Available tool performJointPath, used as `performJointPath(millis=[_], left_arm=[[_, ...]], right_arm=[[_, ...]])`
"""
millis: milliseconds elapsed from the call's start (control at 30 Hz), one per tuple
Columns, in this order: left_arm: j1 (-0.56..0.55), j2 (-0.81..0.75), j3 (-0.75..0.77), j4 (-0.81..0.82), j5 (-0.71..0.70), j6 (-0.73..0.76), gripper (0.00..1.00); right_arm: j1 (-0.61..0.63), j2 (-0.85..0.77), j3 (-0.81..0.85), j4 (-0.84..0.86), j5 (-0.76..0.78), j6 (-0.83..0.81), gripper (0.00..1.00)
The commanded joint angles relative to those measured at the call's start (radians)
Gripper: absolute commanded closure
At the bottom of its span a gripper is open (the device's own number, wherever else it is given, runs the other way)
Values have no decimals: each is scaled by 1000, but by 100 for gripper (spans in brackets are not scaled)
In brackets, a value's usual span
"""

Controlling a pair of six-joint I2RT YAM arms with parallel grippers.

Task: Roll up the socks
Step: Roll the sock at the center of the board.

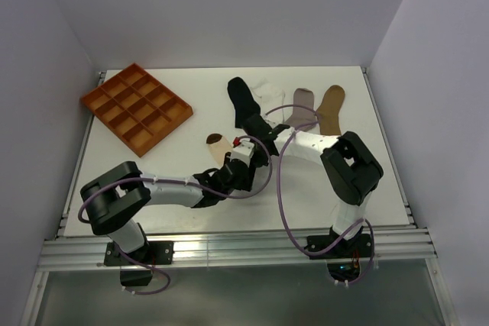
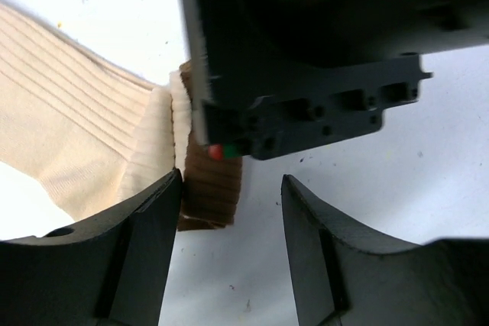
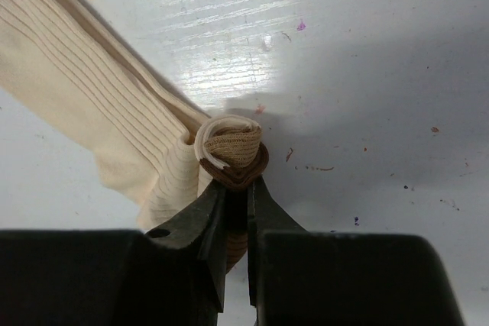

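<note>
The cream sock with brown bands [image 1: 218, 143] lies mid-table, its ribbed body [image 3: 84, 104] stretching up and left. Its brown cuff end is curled into a small roll [image 3: 233, 150], and my right gripper [image 3: 238, 181] is shut on that roll from above. My left gripper [image 2: 231, 177] stands open just beside the brown cuff [image 2: 210, 196], whose edge touches the left finger [image 2: 145, 242]; nothing is held. The right gripper's black body [image 2: 306, 51] hangs right above. Black [image 1: 244, 101], white [image 1: 267, 97], grey [image 1: 303, 106] and tan [image 1: 331, 108] socks lie flat in a row behind.
An orange compartment tray [image 1: 136, 107] sits at the back left of the white table [image 1: 175, 161]. Both arms meet at the table's middle, with purple cables looping over the right arm [image 1: 348, 169]. Walls close in the left, right and back sides.
</note>
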Motion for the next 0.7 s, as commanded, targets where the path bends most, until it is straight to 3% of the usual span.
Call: performJointPath(millis=[0,433,533,667], left_arm=[[-38,16,42,60,-77,77,41],[-56,141,125,-52,-130,38,49],[-56,168,137,-78,-127,18,55],[-58,187,151,-106,-130,-2,76]], right_arm=[[2,35,10,-63,18,-23,100],[0,32,4,-55,-15,-26,100],[-1,29,13,-62,-25,-30,100],[-3,23,15,-65,-25,-33,100]])
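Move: The striped sock's rolled-up end lies about 3 cm ahead of the left gripper, 2 cm to its right and 2 cm below. The flat part of that sock runs off some 9 cm ahead and 6 cm to the left; the black sock is roughly 23 cm straight ahead, with the white sock 24 cm ahead and 8 cm right. The right gripper already pinches the roll, whose middle sits about 1 cm back from it, at its height. Ease the left gripper about 1 cm to the right first, then forward and down a little over 1 cm each, so its open fingers straddle the near part of the roll; close them to roughly half their gap and pinch the roll just behind the right gripper. Keep the right fingers shut on the roll throughout, letting that hand shift just under 1 cm right and forward. ##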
